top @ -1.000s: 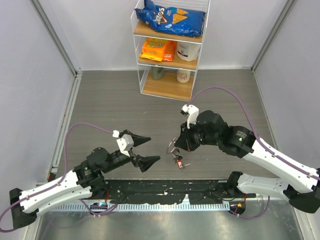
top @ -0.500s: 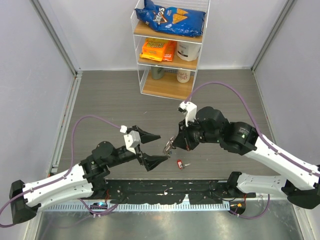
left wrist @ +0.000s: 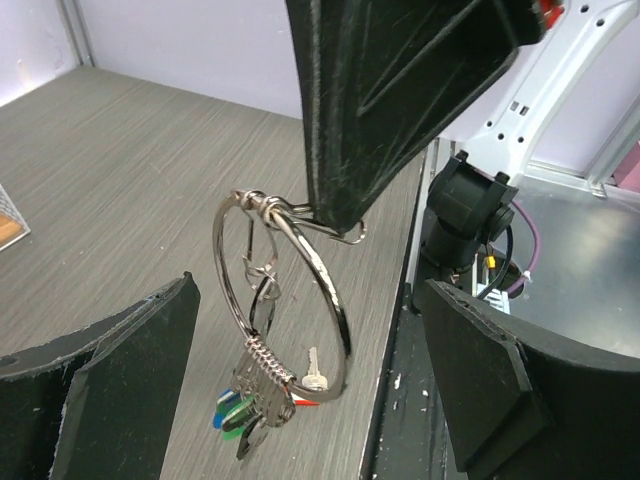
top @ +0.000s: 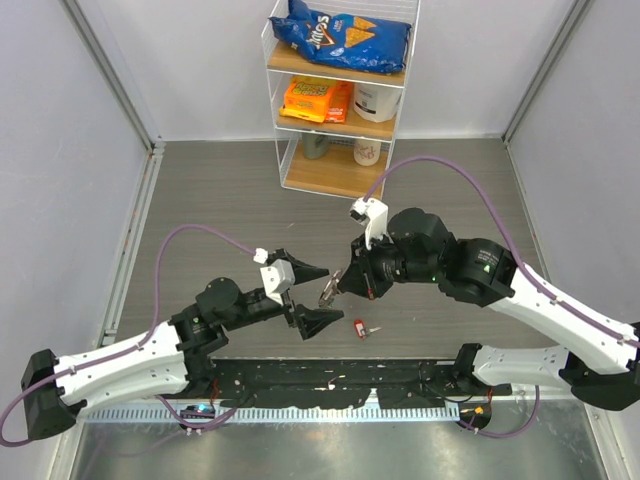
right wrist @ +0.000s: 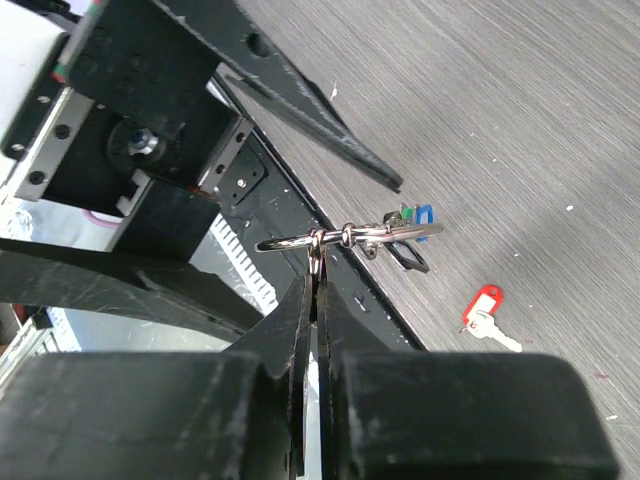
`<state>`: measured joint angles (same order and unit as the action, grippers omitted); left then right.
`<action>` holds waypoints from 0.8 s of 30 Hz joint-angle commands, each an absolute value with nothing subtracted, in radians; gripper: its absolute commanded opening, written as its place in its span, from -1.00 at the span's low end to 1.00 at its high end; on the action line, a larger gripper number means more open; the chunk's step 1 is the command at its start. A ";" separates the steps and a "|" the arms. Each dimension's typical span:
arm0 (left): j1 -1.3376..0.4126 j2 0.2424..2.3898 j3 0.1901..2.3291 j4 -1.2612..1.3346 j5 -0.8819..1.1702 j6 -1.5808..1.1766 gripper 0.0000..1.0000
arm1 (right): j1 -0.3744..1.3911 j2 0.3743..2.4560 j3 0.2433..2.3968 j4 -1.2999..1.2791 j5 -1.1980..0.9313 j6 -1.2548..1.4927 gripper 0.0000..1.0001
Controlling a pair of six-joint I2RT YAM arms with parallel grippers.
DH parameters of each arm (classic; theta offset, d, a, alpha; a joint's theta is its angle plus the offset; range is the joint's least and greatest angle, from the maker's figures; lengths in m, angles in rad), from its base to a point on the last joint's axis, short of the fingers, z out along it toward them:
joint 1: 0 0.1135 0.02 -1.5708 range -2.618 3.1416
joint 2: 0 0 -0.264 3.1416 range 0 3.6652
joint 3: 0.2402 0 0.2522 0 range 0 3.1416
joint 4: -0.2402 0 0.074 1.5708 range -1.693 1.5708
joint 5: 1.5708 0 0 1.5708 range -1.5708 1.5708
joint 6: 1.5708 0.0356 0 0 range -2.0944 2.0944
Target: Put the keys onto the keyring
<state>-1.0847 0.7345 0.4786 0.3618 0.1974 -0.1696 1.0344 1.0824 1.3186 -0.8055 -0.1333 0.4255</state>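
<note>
The silver keyring [left wrist: 328,300] hangs in the air, with green and blue keys [left wrist: 235,412] dangling from its bottom. My right gripper [right wrist: 315,285] is shut on a small wire loop at the top of the keyring [right wrist: 370,234]. My left gripper [left wrist: 310,285] is open, one finger on each side of the ring and touching nothing. In the top view the ring [top: 328,292] sits between the left gripper [top: 335,293] and the right gripper [top: 343,282]. A red-headed key [top: 362,327] lies alone on the table below, also visible in the right wrist view [right wrist: 483,305].
A white wire shelf rack [top: 335,170] with a blue chip bag [top: 340,38], orange packets and cups stands at the back. A black mat [top: 330,385] runs along the near table edge. Grey walls close in both sides.
My left gripper has advanced to the right until its open fingers flank the ring. My right gripper has carried the keyring up and to the left, away from the red key.
</note>
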 commanded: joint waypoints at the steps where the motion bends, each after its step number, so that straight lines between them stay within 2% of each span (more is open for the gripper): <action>1: -1.088 0.741 0.518 0.442 0.158 -0.140 0.95 | 1.066 1.089 1.385 -0.790 -0.138 0.440 -0.89; 2: -1.088 0.739 0.518 0.442 0.153 -0.138 0.90 | 1.071 1.091 1.388 -0.790 -0.138 0.442 -0.88; 4: -1.089 0.741 0.522 0.437 0.141 -0.132 0.65 | 1.078 1.094 1.394 -0.792 -0.132 0.440 -0.89; 5: -1.088 0.741 0.526 0.431 0.138 -0.127 0.39 | 1.084 1.094 1.396 -0.795 -0.130 0.440 -0.89; 7: -1.088 0.741 0.529 0.422 0.111 -0.126 -0.31 | 1.091 1.091 1.399 -0.798 -0.126 0.442 -0.88; 8: -1.089 0.735 0.526 0.420 0.089 -0.129 -0.83 | 1.094 1.089 1.397 -0.798 -0.123 0.442 -0.88; 9: -1.088 0.732 0.525 0.420 0.074 -0.127 -1.00 | 1.100 1.088 1.399 -0.799 -0.121 0.442 -0.88; 18: -1.091 0.715 0.523 0.420 0.114 -0.118 -1.00 | 1.121 1.046 1.376 -0.798 -0.104 0.456 -0.88; 19: -1.092 0.716 0.522 0.416 0.114 -0.117 -1.00 | 1.121 1.037 1.381 -0.799 -0.098 0.460 -0.82; 20: -1.092 0.715 0.523 0.413 0.112 -0.115 -1.00 | 1.121 1.031 1.384 -0.807 -0.094 0.462 -0.58; 22: -1.092 0.712 0.523 0.408 0.112 -0.112 -1.00 | 1.121 1.014 1.390 -0.816 -0.077 0.463 -0.31; 24: -1.092 0.712 0.522 0.405 0.110 -0.112 -1.00 | 1.121 1.000 1.393 -0.819 -0.068 0.466 -0.19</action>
<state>-1.0954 0.7288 0.4866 0.3595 0.1310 -0.1257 1.1141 1.0565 1.3506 -0.8253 -0.0868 0.4580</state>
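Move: The keyring hangs from the shut right fingers, its middle some 3 cm left of that hand, 1 cm ahead and 2 cm below. It already stands between the left hand's open fingers, about 1 cm ahead and 1 cm right of that hand, at its height. The hanging keys are straight below the left hand, roughly 6 cm down. The red key tag lies on the table, level ahead, 8 cm right and about 25 cm down. The keyring is fed about 1 cm back and slightly left by the right hand, while the left eases about 1 cm forward and shuts its wide-open fingers, pinching the ring's rim. Once the left has its grip, the right opens its fingers about a third of the way, lets go, and eases farther back and up, ending about 2 cm back from its start. ##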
